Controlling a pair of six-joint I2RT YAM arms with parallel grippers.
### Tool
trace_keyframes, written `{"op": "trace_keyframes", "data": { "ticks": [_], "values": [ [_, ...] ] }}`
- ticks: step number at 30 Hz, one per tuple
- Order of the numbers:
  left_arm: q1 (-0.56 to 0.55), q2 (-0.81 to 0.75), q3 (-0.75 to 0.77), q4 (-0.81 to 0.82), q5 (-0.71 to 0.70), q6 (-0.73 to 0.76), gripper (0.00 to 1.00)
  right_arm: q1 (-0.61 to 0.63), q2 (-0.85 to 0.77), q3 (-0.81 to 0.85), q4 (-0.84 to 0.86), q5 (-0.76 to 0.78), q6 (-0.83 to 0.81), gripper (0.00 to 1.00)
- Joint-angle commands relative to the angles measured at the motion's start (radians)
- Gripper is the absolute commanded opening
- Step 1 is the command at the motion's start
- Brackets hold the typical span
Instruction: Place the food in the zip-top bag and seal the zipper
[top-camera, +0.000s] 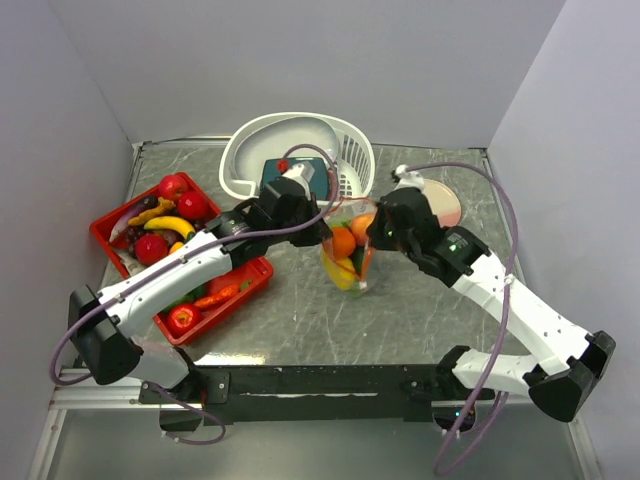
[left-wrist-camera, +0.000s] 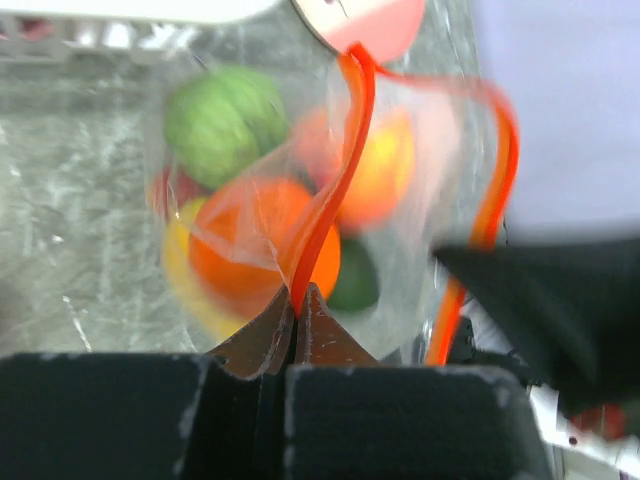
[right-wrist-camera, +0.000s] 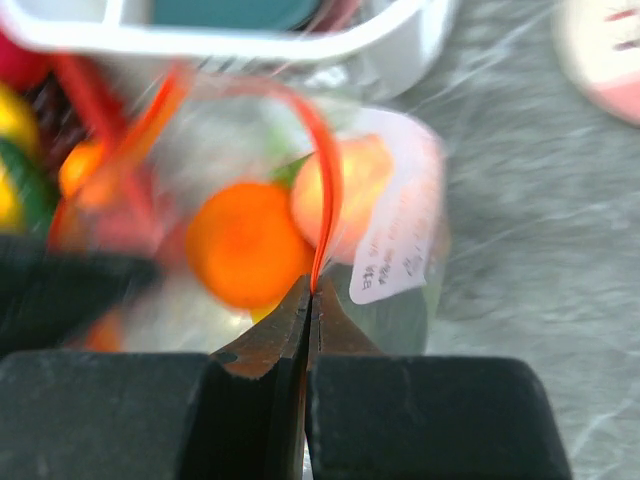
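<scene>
The clear zip-top bag (top-camera: 350, 268) hangs between both arms at mid-table, its mouth spread open. Inside it are oranges (left-wrist-camera: 240, 245), a green piece (left-wrist-camera: 225, 120) and something yellow. My left gripper (top-camera: 325, 226) (left-wrist-camera: 297, 295) is shut on the orange-red zipper (left-wrist-camera: 330, 190) at the bag's left side. My right gripper (top-camera: 376, 232) (right-wrist-camera: 311, 290) is shut on the zipper (right-wrist-camera: 328, 180) at the right side. A white label (right-wrist-camera: 400, 240) is on the bag wall. More food, red apples (top-camera: 172, 186) and a banana (top-camera: 170, 225), lies in the red tray.
The red tray (top-camera: 258, 274) stands at the left under my left arm. A white slotted basket (top-camera: 240, 150) with a teal slab (top-camera: 295, 182) sits just behind the bag. A pink plate (top-camera: 447, 206) lies at the back right.
</scene>
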Motion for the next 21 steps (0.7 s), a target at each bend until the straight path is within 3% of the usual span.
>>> {"op": "trace_keyframes", "data": {
  "ticks": [1,8,16,21],
  "values": [
    [0.021,-0.018,-0.014,0.068,0.026,0.004,0.01,0.093,-0.003,0.014,0.048,0.007,0.046,0.0],
    [-0.077,-0.038,-0.126,0.155,0.112,-0.03,0.01,-0.05,0.04,0.055,0.045,-0.016,-0.003,0.0],
    [-0.03,-0.033,-0.065,0.033,-0.06,-0.016,0.06,-0.028,-0.046,-0.066,0.078,-0.083,0.024,0.0],
    [-0.028,-0.053,-0.068,-0.006,-0.095,-0.036,0.37,-0.03,-0.077,-0.086,0.088,-0.088,0.013,0.0]
  ]
}}
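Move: The left fingers are already shut on the left side of the zip-top bag's orange rim; the filled bag's middle hangs about 5 cm right, 3 cm back and 11 cm below them. In it, the orange lies about 4 cm right, 1 cm back and the peach 8 cm right, 2 cm ahead, both some 9 cm down. The white basket stands roughly 20 cm ahead, 8 cm left, 17 cm below. From the right hand, pinching the opposite rim, the bag's middle is about 5 cm left, 3 cm back, 11 cm below. Still pinching the rim at 0 s, the left fingers lower their side of the bag about 4.5 cm while swinging back and slightly right, then come forward and left again and part around the rim, opening to about a third. The right hand keeps its pinch on the other side, rocking back-left and then forward-right by some 3 cm before easing back and ending about 2 cm lower. ##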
